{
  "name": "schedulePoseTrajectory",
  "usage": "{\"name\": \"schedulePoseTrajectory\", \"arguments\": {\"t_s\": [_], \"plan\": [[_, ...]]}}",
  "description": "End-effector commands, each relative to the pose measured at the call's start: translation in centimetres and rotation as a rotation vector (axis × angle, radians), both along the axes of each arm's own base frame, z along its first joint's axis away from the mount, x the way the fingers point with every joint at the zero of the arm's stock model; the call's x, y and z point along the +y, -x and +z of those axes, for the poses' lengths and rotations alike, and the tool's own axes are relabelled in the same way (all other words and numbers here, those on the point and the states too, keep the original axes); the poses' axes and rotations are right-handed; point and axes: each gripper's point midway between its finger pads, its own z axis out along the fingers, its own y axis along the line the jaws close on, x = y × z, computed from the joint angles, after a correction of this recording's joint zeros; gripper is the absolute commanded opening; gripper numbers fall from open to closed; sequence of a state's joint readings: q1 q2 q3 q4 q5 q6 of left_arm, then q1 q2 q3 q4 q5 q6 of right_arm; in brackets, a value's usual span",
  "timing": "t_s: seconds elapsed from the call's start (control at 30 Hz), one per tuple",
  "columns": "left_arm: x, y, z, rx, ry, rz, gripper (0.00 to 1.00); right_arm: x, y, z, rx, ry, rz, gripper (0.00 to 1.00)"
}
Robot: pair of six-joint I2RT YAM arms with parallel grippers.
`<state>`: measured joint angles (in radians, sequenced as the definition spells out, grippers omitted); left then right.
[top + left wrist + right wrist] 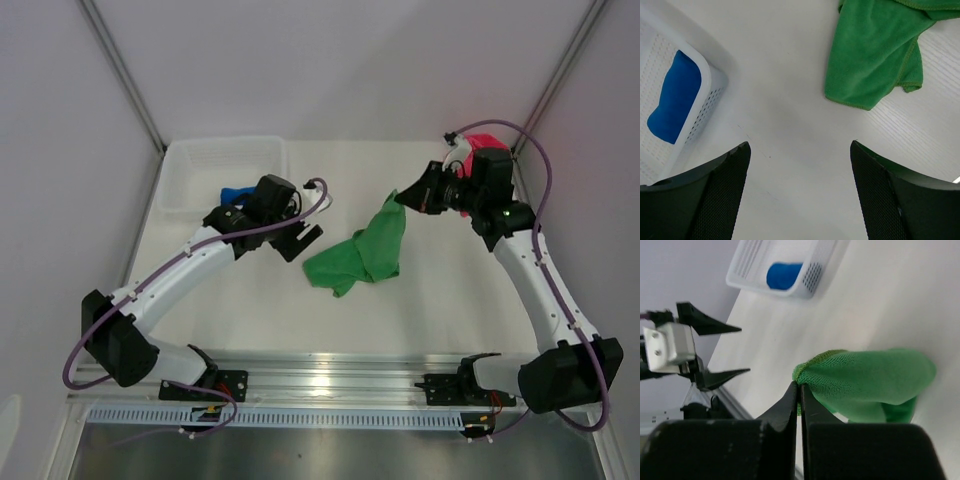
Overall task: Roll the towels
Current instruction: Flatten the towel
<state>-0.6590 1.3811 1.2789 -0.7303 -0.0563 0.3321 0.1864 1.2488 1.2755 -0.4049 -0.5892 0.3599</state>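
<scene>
A green towel [362,252] lies crumpled on the table's middle, with one corner lifted toward the right. My right gripper [402,197] is shut on that raised corner; in the right wrist view its jaws [800,386] pinch the hem of the green towel [870,380]. A blue towel [236,192] sits rolled in the white basket [190,165], also the blue towel [675,97] in the left wrist view. A pink towel [482,143] shows behind the right wrist, mostly hidden. My left gripper [300,240] hangs open above bare table, left of the green towel [872,60].
The white basket [710,75] stands at the back left, close to the left gripper. A metal rail [330,385] runs along the near edge with both arm bases. Grey walls close in the sides and back.
</scene>
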Motion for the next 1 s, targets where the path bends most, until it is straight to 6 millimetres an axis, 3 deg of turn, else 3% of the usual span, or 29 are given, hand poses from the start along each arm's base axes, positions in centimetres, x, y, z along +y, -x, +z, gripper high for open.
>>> {"name": "schedulePoseTrajectory", "arguments": {"t_s": [0.0,0.03,0.07,0.13,0.17,0.23,0.3,0.33,0.43,0.5,0.53,0.57,0.6,0.63,0.67,0.77,0.97], "plan": [[-1.1,0.2,0.3,0.015,0.033,-0.039,0.83,1.0,3.7,-6.2,0.241,0.017,0.127,0.0],[-1.8,0.4,-0.1,0.04,0.051,-0.059,0.82,1.1,4.6,-7.9,0.295,0.032,0.123,0.0],[-2.4,0.0,0.5,0.037,0.071,-0.069,0.81,0.6,6.0,-11.2,0.393,0.052,0.106,0.0],[-4.2,0.1,-0.8,0.112,0.107,-0.098,0.79,-0.2,7.4,-13.7,0.467,0.05,0.037,0.0],[-5.5,-0.5,0.5,0.104,0.151,-0.111,0.77,-0.9,8.6,-16.5,0.542,0.055,-0.003,0.0],[-7.5,-0.5,-1.0,0.188,0.194,-0.137,0.72,-1.8,9.4,-17.7,0.6,0.042,-0.088,0.0],[-9.6,-1.0,-0.8,0.186,0.227,-0.173,0.71,-2.7,10.4,-19.1,0.652,0.05,-0.144,0.0],[-10.5,-1.1,-2.3,0.213,0.212,-0.197,0.71,-3.2,10.6,-18.9,0.649,0.057,-0.177,0.0],[-14.5,-1.1,-3.7,0.257,0.239,-0.282,0.72,-6.0,9.9,-19.8,0.637,0.132,-0.337,0.0],[-15.9,-1.1,-5.2,0.341,0.252,-0.266,0.72,-7.7,8.4,-19.6,0.596,0.111,-0.427,0.0],[-17.2,-2.0,-3.4,0.352,0.291,-0.247,0.7,-8.0,8.1,-19.7,0.592,0.099,-0.44,0.0],[-17.8,-2.3,-7.1,0.447,0.251,-0.21,0.66,-8.2,7.4,-19.7,0.581,0.094,-0.442,0.0],[-18.0,-2.4,-8.3,0.493,0.233,-0.176,0.57,-8.4,7.1,-19.9,0.583,0.1,-0.446,0.0],[-19.2,-3.5,-6.2,0.494,0.263,-0.145,0.53,-8.4,6.6,-19.4,0.57,0.105,-0.442,0.0],[-19.6,-3.7,-8.8,0.554,0.239,-0.117,0.51,-8.4,6.4,-19.7,0.583,0.116,-0.433,0.0],[-21.0,-4.4,-8.8,0.525,0.269,-0.101,0.49,-8.2,6.1,-18.9,0.569,0.113,-0.414,0.0],[-20.5,-4.9,-9.9,0.464,0.207,-0.025,0.41,-8.6,6.2,-18.2,0.531,0.158,-0.388,0.0]]}}
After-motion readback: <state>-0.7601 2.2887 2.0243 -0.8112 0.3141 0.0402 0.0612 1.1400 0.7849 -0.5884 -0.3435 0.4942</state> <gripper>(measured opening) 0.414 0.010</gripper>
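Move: The green towel's lying part has its middle about 15 cm to the left hand's right, 5 cm ahead and 18 cm below; its near left corner is only about 4 cm to the right and 3 cm ahead. The blue roll in the basket sits some 26 cm ahead and 18 cm to the left. The right hand already grips a raised corner: the lying part is about 9 cm to its left, level fore and aft, some 30 cm down; the pink towel is about 25 cm ahead and 24 cm right. Keep the right gripper shut on the green towel's corner and swing it down about 20 cm and back, then ease it right and a little forward again, fingers tipping down some 35 degrees and turning clockwise. Meanwhile sweep the open left gripper about 20 cm right and 12 cm down over the towel, tipping its fingers steeper and narrowing them to half open. ##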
